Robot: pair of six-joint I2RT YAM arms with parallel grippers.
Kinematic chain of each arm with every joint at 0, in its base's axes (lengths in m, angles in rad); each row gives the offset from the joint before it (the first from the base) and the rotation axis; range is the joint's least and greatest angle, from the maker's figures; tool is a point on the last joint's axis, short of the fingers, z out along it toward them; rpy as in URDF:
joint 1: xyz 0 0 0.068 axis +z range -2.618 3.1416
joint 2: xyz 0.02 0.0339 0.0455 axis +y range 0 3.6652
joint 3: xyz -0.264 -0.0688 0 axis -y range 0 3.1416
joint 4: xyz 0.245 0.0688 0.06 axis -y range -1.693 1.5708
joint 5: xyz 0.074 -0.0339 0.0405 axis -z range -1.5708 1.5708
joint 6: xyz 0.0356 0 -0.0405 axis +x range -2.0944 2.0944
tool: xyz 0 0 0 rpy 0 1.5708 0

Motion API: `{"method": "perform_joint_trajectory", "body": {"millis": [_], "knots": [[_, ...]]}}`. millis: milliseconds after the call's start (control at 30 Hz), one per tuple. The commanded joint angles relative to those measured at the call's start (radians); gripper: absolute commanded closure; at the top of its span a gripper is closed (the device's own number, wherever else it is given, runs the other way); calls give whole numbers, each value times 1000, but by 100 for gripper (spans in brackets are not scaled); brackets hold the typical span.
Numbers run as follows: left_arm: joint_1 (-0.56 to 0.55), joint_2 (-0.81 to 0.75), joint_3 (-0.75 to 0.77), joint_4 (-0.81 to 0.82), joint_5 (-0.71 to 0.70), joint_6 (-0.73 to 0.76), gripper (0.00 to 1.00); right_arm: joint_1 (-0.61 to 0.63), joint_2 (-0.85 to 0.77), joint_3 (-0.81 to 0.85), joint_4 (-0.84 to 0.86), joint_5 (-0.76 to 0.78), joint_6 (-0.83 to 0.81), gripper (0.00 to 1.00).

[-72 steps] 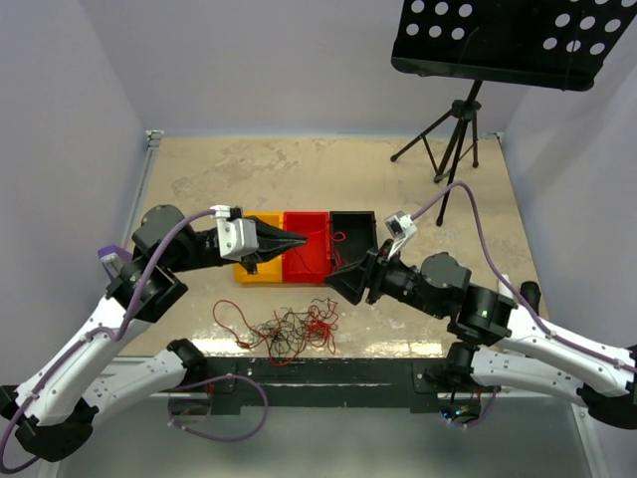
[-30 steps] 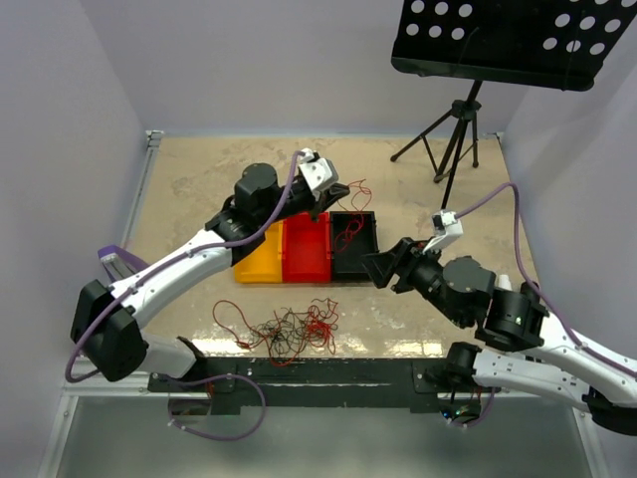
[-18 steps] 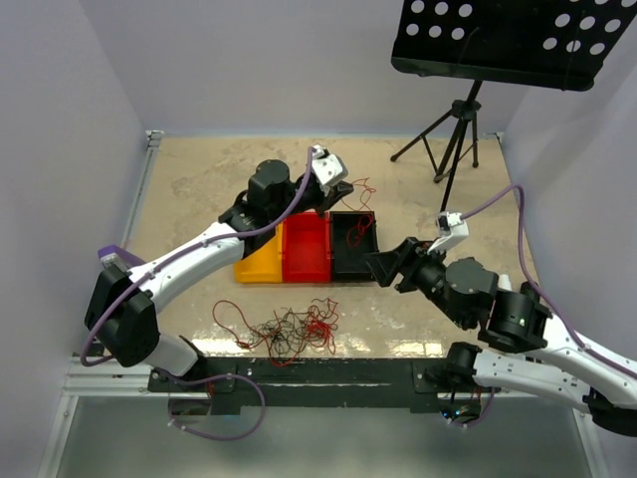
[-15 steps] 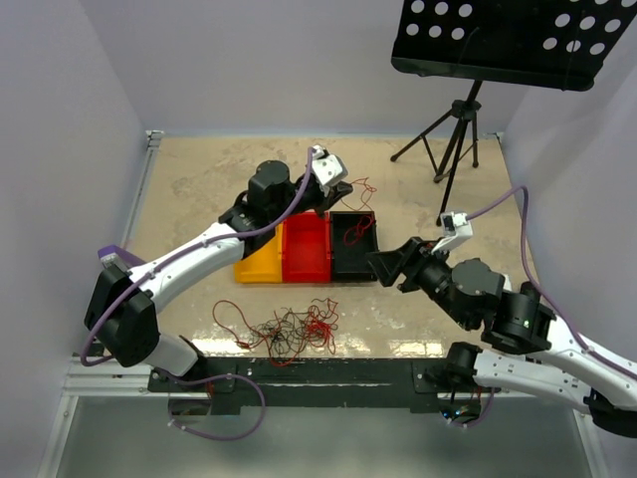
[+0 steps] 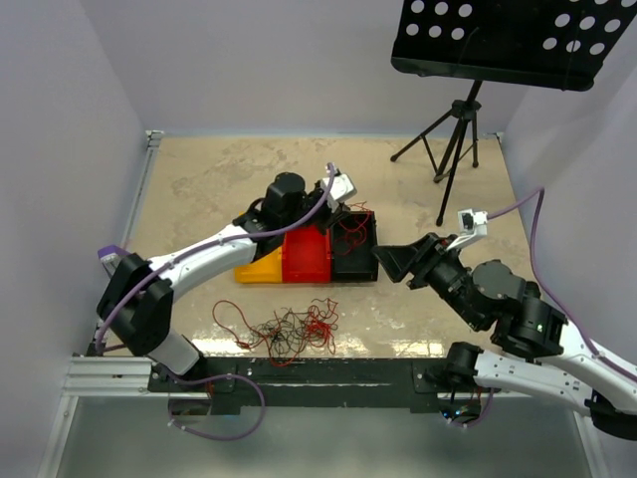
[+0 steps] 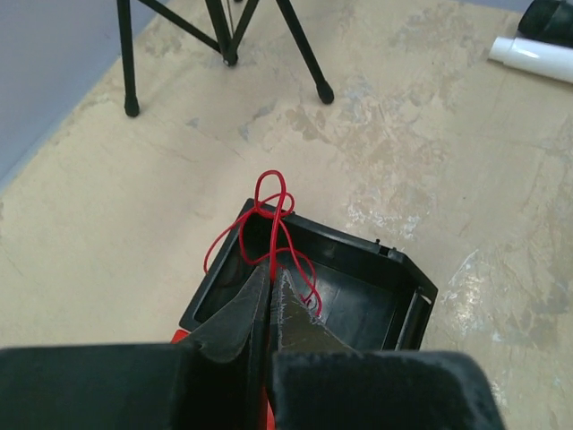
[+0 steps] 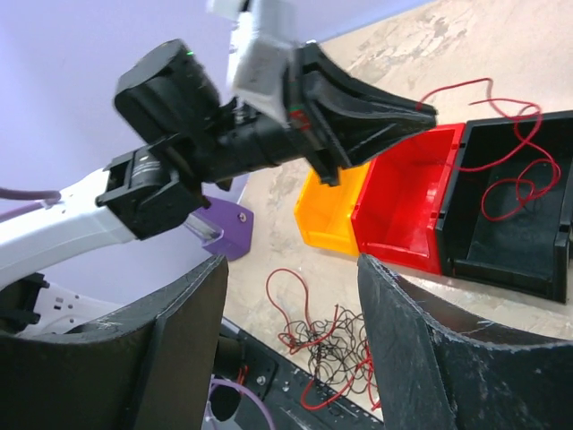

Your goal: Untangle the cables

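Note:
My left gripper point(image 5: 350, 209) is shut on a thin red cable point(image 5: 351, 229) above the black bin point(image 5: 364, 267). In the left wrist view the closed tips point(image 6: 269, 269) pinch the red cable point(image 6: 273, 199), whose loops hang over the far rim of the black bin point(image 6: 405, 272) and down inside it. A tangle of red and dark cables point(image 5: 290, 331) lies near the table's front edge. My right gripper point(image 5: 384, 259) stands open and empty just right of the bins. Its wrist view shows the cable tangle point(image 7: 345, 345), the left gripper point(image 7: 427, 112) and the hanging red cable point(image 7: 512, 148).
A yellow bin point(image 5: 257, 271) and a red bin point(image 5: 308, 257) sit left of the black one. A music stand tripod point(image 5: 450, 139) stands at the back right. A purple block point(image 5: 109, 255) is at the left edge.
My left arm has moved a little to the right and come down over the black bin, carrying the red cable and lowering it there. My right arm has drawn back to the right.

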Motion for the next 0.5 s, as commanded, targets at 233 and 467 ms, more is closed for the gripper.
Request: {"method": "perform_joint_trajectory", "body": {"millis": [233, 467], "knots": [[-59, 283, 185, -107, -177, 116, 100, 3, -28, -27, -30, 114, 162, 36], [-89, 405, 272, -252, -203, 159, 100, 3, 61, -5, -87, 160, 207, 36]]}}
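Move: The left hand holds the red cable pinched over the black bin, whose middle lies about 4 cm to its right, 3 cm back and some 19 cm below. At bin height the red bin is 7 cm left and 3 cm back, the yellow bin 18 cm left and 3 cm back; the cable tangle lies on the table roughly 21 cm back and 13 cm left. From the right hand the black bin is about 13 cm ahead, 6 cm left and 31 cm below. Down, quickly and without a stop, the left hand lowers the red cable about 13 cm towards the black bin, easing some 3 cm forward and as much to the right. Its wrist tips the fingers about 20 degrees steeper, and they stay shut on the cable. The open, empty right hand only sinks slightly and turns a little clockwise. ##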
